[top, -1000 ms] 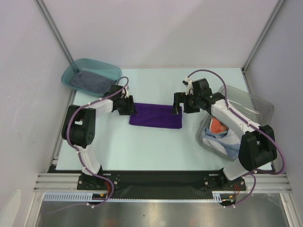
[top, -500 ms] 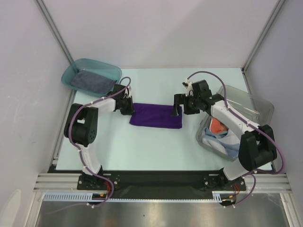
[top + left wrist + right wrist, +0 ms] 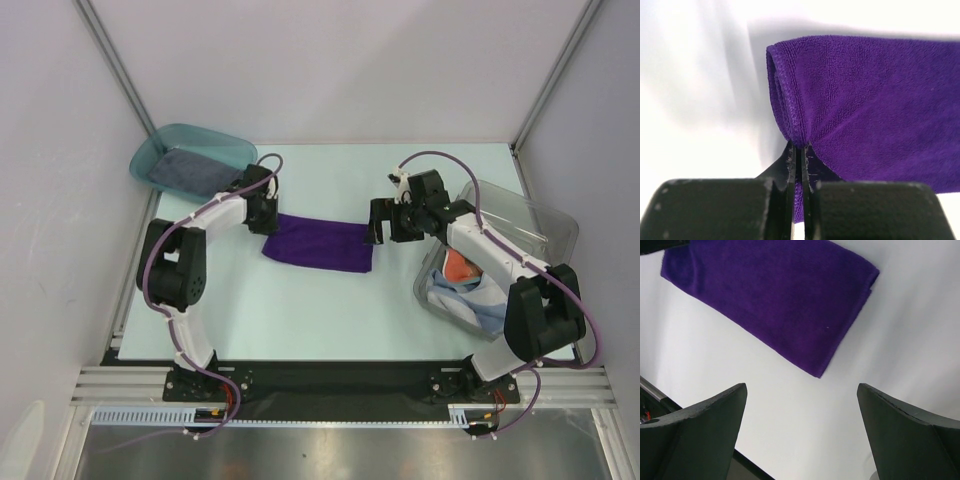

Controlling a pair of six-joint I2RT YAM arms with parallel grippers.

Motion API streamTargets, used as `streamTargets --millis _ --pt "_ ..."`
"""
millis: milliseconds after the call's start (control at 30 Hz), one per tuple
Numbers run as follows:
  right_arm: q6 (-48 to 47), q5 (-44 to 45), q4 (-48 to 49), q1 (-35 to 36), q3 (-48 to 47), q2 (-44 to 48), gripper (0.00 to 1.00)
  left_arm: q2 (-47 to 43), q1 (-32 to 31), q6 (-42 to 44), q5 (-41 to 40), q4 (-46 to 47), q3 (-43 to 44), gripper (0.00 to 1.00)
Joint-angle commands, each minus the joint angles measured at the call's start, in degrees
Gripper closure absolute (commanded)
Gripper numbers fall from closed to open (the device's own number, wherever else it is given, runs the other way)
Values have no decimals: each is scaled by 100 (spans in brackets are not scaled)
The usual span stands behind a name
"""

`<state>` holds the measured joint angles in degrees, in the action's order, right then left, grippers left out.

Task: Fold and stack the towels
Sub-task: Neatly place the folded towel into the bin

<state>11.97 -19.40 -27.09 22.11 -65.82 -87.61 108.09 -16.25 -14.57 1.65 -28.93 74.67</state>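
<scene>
A folded deep purple towel (image 3: 318, 243) lies on the table's middle. My left gripper (image 3: 268, 218) is shut on its left end; in the left wrist view the gripper (image 3: 800, 150) pinches the folded purple edge (image 3: 790, 107). My right gripper (image 3: 380, 222) is open and empty, just right of the towel's right end; the towel (image 3: 775, 295) lies beyond its fingertips (image 3: 715, 405). A dark grey-blue towel (image 3: 190, 167) lies folded in the teal tray (image 3: 160, 145). Light-blue (image 3: 470, 295) and brown-red (image 3: 458, 266) towels lie crumpled in the clear bin (image 3: 540, 225).
The teal tray stands at the back left corner. The clear bin stands at the right edge beside my right arm. Grey walls with metal posts (image 3: 110, 60) close the table in at the back and sides.
My left gripper has moved back and left, dragging the purple towel's left end with it. My right gripper has stayed open and drawn slightly back.
</scene>
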Motion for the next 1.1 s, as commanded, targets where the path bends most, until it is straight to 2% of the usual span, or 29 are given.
streamTargets --millis 0,433,633,867,1067 --pt "-19 -3 231 -31 -9 227 0 -280 -1 481 -674 -271 460 100" --pt "-19 32 266 -137 -71 174 0 159 -1 1376 -2027 -746 1523 100" --pt "-54 112 301 -189 -71 183 0 633 34 2027 -2669 -947 2472 100" --pt "-107 261 284 -242 -36 201 0 1319 429 2335 -2837 -1194 3938 100" --pt "-80 358 389 -233 61 210 0 1592 781 2617 -2995 -1072 4793 100"
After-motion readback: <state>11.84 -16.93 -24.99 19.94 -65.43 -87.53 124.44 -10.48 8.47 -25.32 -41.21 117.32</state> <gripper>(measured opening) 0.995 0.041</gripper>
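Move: The teal bin I'm taking the purple towel to has its middle about 19 cm to the left of my left hand and 16 cm ahead, at nearly the same height; the grey towel lies in it, some 18 cm left, 14 ahead and slightly lower. My left hand already pinches the purple towel's left edge; its middle is about 13 cm to my right and 3 back. From my right hand, the bin lies roughly 42 cm left, 14 ahead and 8 below. Keeping my pinch on the purple towel's left edge, I carry it towards the teal bin with my left hand, about 15 cm forward while rising and going left some 12 cm each. The wrist tilts some 35 degrees, swinging the fingertips leftward and forward. My empty right hand stays wide open and eases a couple of centimetres forward and right. ##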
